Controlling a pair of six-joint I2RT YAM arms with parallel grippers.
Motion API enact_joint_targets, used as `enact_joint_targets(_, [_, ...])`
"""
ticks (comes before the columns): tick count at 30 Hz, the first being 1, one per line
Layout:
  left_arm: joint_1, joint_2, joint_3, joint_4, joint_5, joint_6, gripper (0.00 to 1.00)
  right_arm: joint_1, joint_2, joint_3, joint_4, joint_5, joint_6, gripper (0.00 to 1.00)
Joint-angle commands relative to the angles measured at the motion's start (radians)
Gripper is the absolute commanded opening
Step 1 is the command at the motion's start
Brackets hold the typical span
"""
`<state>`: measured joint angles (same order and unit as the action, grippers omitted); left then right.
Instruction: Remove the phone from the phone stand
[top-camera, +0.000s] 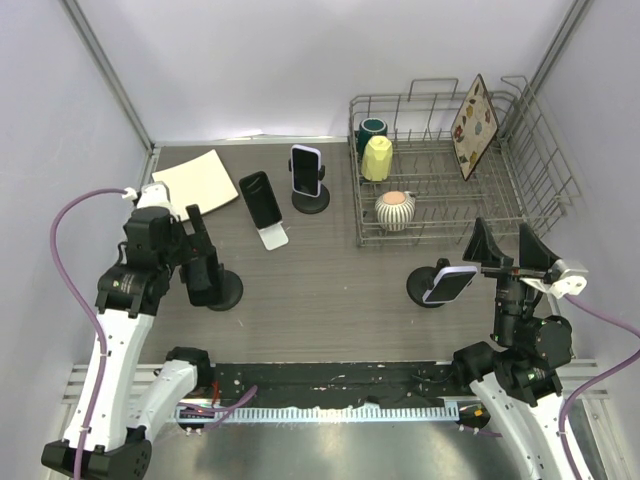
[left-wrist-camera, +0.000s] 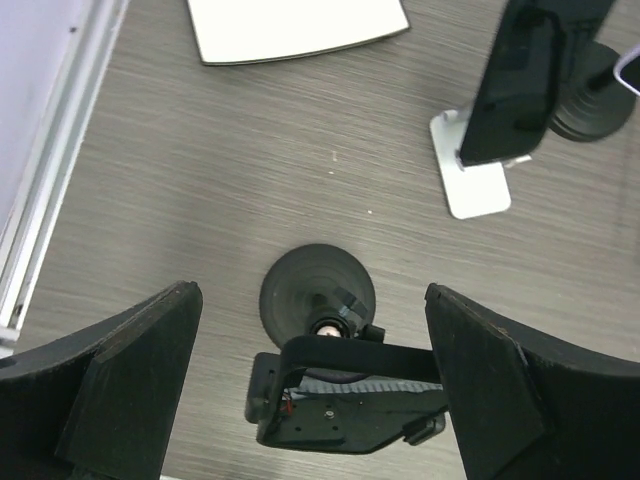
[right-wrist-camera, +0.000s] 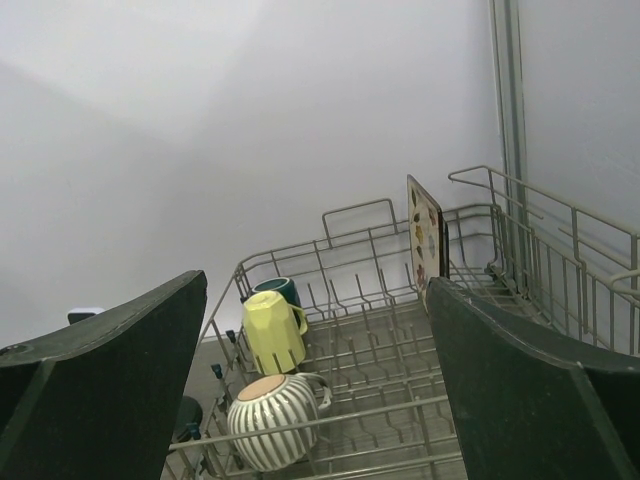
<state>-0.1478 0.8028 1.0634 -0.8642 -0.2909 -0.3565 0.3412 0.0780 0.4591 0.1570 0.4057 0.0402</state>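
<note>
A phone with a pale case lies tilted in a black round-based stand at the right. My right gripper hangs open just right of and above it, facing the rack; its wrist view shows open fingers and no phone. My left gripper is open above another black stand. In the left wrist view its fingers straddle that stand's cradle without touching it; whether a phone sits in it I cannot tell. A black phone leans on a white stand, and a light-cased phone stands on a black stand.
A wire dish rack at the back right holds a yellow mug, a dark green cup, a striped mug and a patterned board. A cream board lies at the back left. Walls close in both sides.
</note>
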Motion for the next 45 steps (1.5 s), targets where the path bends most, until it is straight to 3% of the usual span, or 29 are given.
enact_joint_targets(1, [0.001, -0.001, -0.005, 0.039, 0.162, 0.083, 1.0, 0.007, -0.007, -0.002, 0.041, 0.008, -0.008, 0.97])
enact_joint_targets(26, [-0.045, 0.053, -0.048, 0.016, 0.144, 0.146, 1.0, 0.009, -0.001, -0.004, 0.047, 0.013, 0.003, 0.97])
enact_joint_targets(29, [-0.067, 0.076, -0.023, 0.017, 0.163, 0.159, 0.83, 0.007, -0.003, -0.004, 0.047, 0.016, 0.004, 0.97])
enact_joint_targets(33, [-0.099, 0.117, 0.026, 0.033, 0.235, 0.166, 0.53, 0.007, -0.001, 0.003, 0.039, 0.01, 0.013, 0.97])
enact_joint_targets(36, [-0.13, 0.157, 0.065, 0.056, 0.286, 0.168, 0.38, 0.007, 0.009, 0.01, 0.036, -0.005, 0.023, 0.98])
enact_joint_targets(41, [-0.211, 0.242, 0.141, 0.129, 0.421, 0.191, 0.23, 0.007, 0.101, 0.093, -0.014, -0.181, 0.03, 0.97])
enact_joint_targets(45, [-0.308, 0.337, 0.23, 0.152, 0.453, 0.264, 0.21, 0.007, 0.245, 0.209, -0.134, -0.44, 0.018, 0.98])
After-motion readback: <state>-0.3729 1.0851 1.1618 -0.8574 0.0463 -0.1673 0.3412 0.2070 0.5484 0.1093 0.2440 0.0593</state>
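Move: The black phone on the left stand has its middle about 7 cm below the left hand, 3 cm to its right and 1 cm back; the stand's round foot lies some 5 cm right, 1 cm back and 16 cm down. The phone on the white stand is about 14 cm ahead and 12 cm right, the upright phone's stand 19 cm ahead and 21 cm right. From the right hand the black phone lies about 56 cm left, 2 cm ahead, 19 cm below. The black phone's upper part is taken between the open left fingers: the hand goes some 4 cm right and 4 cm down over it, and the fingers close partway onto its side edges. Still gripping, the hand sweeps about 8 cm to the right, speeding up and turning clockwise, while tipping a little further down. Late on, the right hand drifts 3 to 4 cm left and a little forward. ##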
